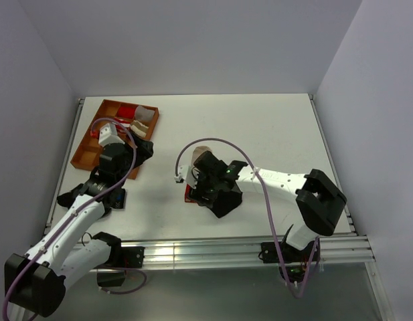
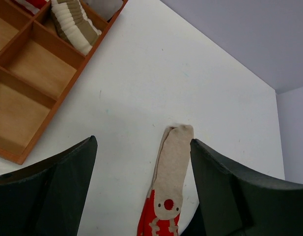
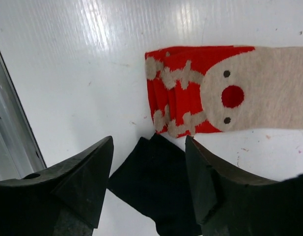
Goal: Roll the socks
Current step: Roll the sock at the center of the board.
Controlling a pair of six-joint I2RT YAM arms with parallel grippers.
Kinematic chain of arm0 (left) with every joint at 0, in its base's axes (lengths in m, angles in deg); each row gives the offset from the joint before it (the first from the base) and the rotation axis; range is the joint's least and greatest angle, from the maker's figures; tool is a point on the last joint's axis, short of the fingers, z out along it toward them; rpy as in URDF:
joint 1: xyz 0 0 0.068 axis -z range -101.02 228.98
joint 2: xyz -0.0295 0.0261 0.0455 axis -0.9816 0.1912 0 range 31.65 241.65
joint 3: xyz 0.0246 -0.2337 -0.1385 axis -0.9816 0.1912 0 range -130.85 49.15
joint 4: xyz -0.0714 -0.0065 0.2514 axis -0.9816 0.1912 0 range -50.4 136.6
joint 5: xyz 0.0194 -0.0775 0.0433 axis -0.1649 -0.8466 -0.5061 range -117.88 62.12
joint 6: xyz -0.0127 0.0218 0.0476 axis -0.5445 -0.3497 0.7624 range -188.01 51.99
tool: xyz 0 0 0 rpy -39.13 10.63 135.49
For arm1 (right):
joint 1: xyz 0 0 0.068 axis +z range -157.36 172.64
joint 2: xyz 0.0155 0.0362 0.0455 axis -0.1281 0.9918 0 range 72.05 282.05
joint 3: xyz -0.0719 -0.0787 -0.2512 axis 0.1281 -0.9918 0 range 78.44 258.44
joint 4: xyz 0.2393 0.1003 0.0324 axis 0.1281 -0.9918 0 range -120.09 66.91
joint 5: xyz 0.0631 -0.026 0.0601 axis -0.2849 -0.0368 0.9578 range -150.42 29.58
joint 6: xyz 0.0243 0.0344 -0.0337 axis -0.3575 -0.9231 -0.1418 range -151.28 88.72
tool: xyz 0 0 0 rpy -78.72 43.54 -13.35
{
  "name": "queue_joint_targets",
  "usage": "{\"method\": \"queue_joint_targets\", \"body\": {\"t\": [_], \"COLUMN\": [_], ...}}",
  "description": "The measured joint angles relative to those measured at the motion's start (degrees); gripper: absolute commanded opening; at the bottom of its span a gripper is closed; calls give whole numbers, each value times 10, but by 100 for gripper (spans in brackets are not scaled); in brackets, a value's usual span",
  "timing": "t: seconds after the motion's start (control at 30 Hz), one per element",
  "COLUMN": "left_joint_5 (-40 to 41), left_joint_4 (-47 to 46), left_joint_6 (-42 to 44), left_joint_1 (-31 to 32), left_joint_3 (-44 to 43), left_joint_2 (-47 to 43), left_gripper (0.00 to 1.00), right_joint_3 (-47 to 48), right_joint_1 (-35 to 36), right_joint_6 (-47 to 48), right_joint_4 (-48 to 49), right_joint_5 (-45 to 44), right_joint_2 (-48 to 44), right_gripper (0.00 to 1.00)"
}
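The beige sock lies flat on the white table, its red patterned end toward the near edge. A black sock lies just beside that red end, between the fingers of my open right gripper, which do not touch it. From above, the right gripper covers only part of the black sock, and the beige sock and a bit of red show. My left gripper is open and empty, off to the left of the beige sock, beside the tray.
A wooden divided tray sits at the back left with folded fabric bundles in its far compartments; a beige-and-white bundle shows in the left wrist view. An aluminium rail runs along the table's near edge.
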Motion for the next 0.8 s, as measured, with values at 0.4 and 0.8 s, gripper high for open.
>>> {"method": "queue_joint_targets", "body": {"t": [0.4,0.8], "left_joint_5": [38,57], "left_joint_4": [16,40], "left_joint_6": [1,7], "left_joint_1": [0,0], "left_joint_3": [-10,-59], "left_joint_2": [-56,-71], "left_gripper": [85,86], "right_joint_3": [-45,-37], "right_joint_1": [13,19], "right_joint_6": [52,45], "right_joint_4": [40,85], "right_joint_5": [-57,-106], "right_joint_2": [14,67], "right_gripper": [69,68]}}
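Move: The red end of the sock, already folded into loose pleats, lies about 2 cm ahead of the right hand, 3 cm to its left and 6 cm below. The sock's beige end is some 15 cm straight ahead of that hand, and the black sock's middle is about 9 cm to its right and 2 cm ahead, both 7 cm below. From the left hand the pleated end lies roughly 11 cm back, 15 cm to the right and 20 cm down. The right hand sinks about 5 cm in all towards the right-hand edge of the pleated red end, first backing off to the right by a bit under 2 cm and then easing some 2.5 cm forward, its fingers still about two-thirds open and tilting roughly 10 degrees to point steeper and slightly forward, one each side of the pleats' line. Meanwhile the open, empty left hand rises about 7 cm and drifts a little left, away from the sock, its fingertips tipping up. ##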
